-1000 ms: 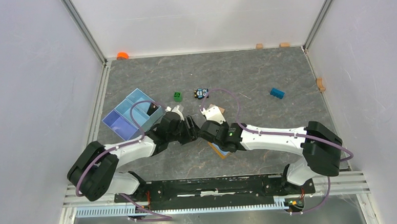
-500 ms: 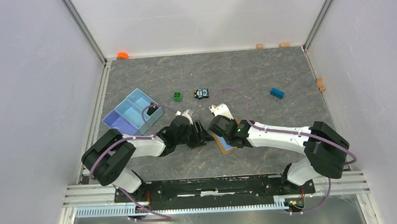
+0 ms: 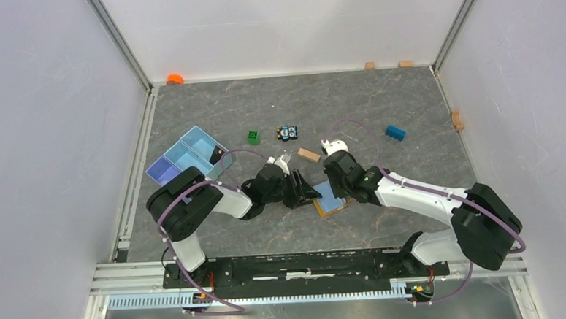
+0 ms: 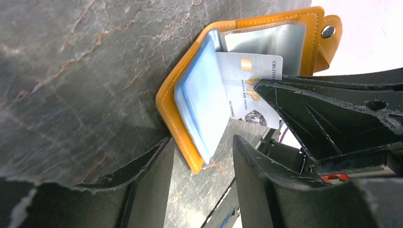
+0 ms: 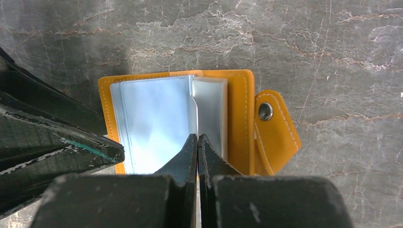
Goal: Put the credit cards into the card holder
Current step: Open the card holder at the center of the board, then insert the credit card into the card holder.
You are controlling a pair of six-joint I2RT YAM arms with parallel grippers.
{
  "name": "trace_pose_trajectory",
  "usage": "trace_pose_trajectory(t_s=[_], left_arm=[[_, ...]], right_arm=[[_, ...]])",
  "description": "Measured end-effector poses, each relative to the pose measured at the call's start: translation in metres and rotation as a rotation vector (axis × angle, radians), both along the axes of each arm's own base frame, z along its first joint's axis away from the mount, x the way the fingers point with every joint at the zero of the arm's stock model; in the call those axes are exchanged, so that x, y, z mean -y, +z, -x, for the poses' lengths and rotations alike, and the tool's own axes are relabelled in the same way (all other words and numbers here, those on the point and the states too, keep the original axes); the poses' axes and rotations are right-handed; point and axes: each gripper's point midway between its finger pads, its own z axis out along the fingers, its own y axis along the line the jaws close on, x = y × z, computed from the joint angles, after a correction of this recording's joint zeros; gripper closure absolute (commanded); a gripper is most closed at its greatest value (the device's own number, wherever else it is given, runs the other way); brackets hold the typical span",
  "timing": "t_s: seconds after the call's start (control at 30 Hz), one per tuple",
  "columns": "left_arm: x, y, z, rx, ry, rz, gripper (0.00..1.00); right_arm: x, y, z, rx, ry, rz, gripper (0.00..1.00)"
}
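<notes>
The card holder (image 3: 331,201) lies open on the table, orange outside with pale blue pockets (image 5: 157,118) inside and a snap tab (image 5: 273,128) on its right. My right gripper (image 5: 197,137) is shut on a silver credit card (image 4: 244,85) marked VIP. The card stands on edge over the pockets, its lower edge in the fold between two leaves. In the right wrist view the card is edge-on and hidden between the fingers. My left gripper (image 4: 202,142) is open at the holder's left side, and the holder's orange corner (image 4: 197,164) lies between its jaws, apart from both.
A light blue divided tray (image 3: 185,164) sits at the left. A green block (image 3: 253,137), a small toy car (image 3: 287,133), a wooden block (image 3: 308,155) and a blue block (image 3: 394,132) lie behind the holder. An orange piece (image 3: 174,79) and small wooden blocks (image 3: 369,65) rest by the walls.
Both grippers have shifted right, the left one up to the holder's left side. The holder is now only partly covered from above. The left jaws have narrowed a little.
</notes>
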Motion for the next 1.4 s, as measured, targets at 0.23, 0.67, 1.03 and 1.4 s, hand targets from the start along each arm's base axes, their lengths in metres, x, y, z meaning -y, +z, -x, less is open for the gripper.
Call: trace_pose_trajectory(t_s=[0.23,0.67,1.03,1.4], left_arm=[[0.010,-0.004,-0.005,-0.003,0.000,0.020,0.54],[0.016,-0.014,-0.010,-0.011,0.002,0.018,0.98],[0.006,-0.015,-0.014,0.003,-0.064,0.004,0.98],[-0.008,-0.016,-0.014,-0.002,-0.136,0.007,0.98]], right_arm=[[0.001,-0.002,-0.009,-0.013,-0.011,-0.119,1.00],[0.008,-0.004,-0.016,-0.010,-0.032,-0.257,1.00],[0.013,-0.014,-0.012,-0.057,-0.036,-0.430,1.00],[0.004,-0.020,-0.005,-0.082,-0.064,-0.580,1.00]])
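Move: The open card holder's middle is about 5 cm to the left hand's right, 1 cm back and 2 cm lower, its left edge near the open fingers. From the left hand the wooden block is some 11 cm ahead and 2 cm left, the owl toy about 17 cm ahead and 7 cm left. The right hand, already gripping a card, has the holder's middle 1 cm to its left, level fore and aft, about 2 cm below. Left pinches the holder's left edge, drawing it left 2 cm; right, keeping its card, rolls about 30 degrees. ##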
